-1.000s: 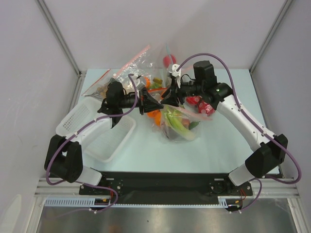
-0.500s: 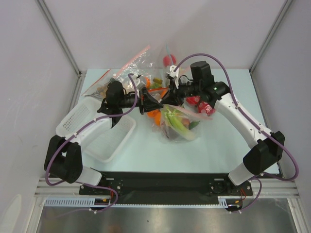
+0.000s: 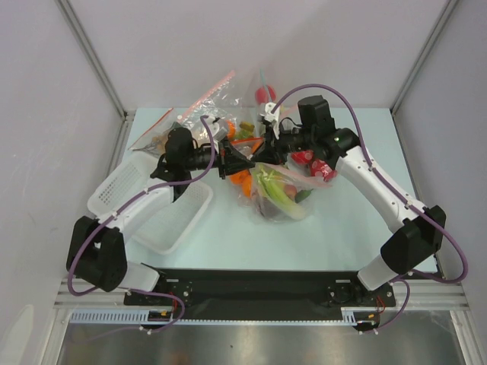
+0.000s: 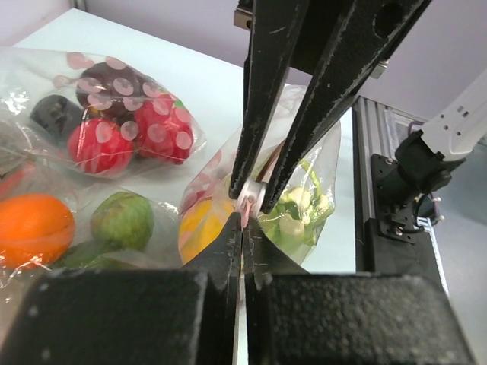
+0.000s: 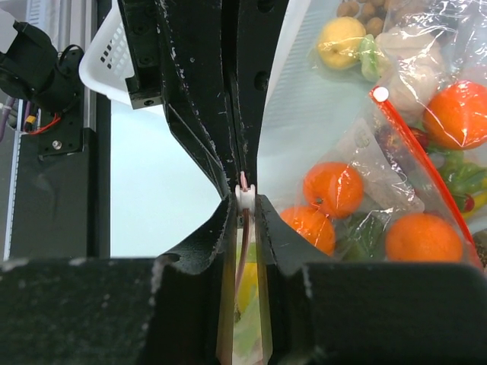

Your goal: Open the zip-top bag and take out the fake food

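Observation:
The zip-top bag lies at mid table, its mouth lifted between both grippers. It holds fake food: a leek, a yellow lemon and green pieces. My left gripper reaches in from the left and is shut on the pale pink zip strip. My right gripper comes from the right and is shut on the white slider of the same strip. The two grippers' tips meet almost tip to tip in both wrist views. Oranges lie in plastic beside the bag.
A white basket stands at the left. Smaller bags with red strips pile up at the back. A bag with red and dark fruit lies by the right arm. A bag of brown balls lies at back left.
The right arm's wrist and forearm have shifted slightly left and back. The left gripper stays shut and the right one has closed at the bag's mouth. The bag has hardly moved.

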You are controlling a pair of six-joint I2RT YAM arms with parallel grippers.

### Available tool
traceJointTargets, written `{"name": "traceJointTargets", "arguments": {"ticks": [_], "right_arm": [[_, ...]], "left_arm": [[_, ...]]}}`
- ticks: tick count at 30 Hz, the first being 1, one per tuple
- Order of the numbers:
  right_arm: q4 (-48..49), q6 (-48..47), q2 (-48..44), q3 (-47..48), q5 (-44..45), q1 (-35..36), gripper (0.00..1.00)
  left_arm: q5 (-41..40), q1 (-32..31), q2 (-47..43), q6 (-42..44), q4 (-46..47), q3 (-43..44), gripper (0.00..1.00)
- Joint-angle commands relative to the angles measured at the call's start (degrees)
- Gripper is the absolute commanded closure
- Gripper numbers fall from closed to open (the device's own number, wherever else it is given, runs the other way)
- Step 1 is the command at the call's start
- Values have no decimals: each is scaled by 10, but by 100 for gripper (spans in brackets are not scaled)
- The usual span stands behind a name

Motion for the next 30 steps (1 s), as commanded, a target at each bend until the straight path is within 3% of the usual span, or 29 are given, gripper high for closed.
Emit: {"name": "traceJointTargets", "arguments": {"ticks": [1,30], "right_arm": [[7,-6,-26,-7,11,1,100],[76,65,-151,-154,124,-97,100]], "left_arm": [[-46,5,-29,24,-5,13,100],[-317,49,-121,19,-90,-36,100]]}}
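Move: Right at the left fingertips, about 2 cm to their right, sits the white slider of the celery bag's pink zip, already pinched by the right hand. From the right hand the zip's free end lies some 18 cm right, 3 cm back and 5 cm lower. The celery's middle is about 8 cm right of that hand, 3 cm back and 13 cm down; the two loose-looking oranges are roughly 4 cm left, 3 cm ahead and 14 cm down. Pulling apart, both hands work the zip open: the right keeps its pinch on the slider and draws it rightward along the pink strip, about 7 cm and gathering speed, turning clockwise some 15 degrees. The left, still shut on the strip's left end, moves left and forward, roughly 6 and 5 cm, swinging counter-clockwise nearly 30 degrees. ##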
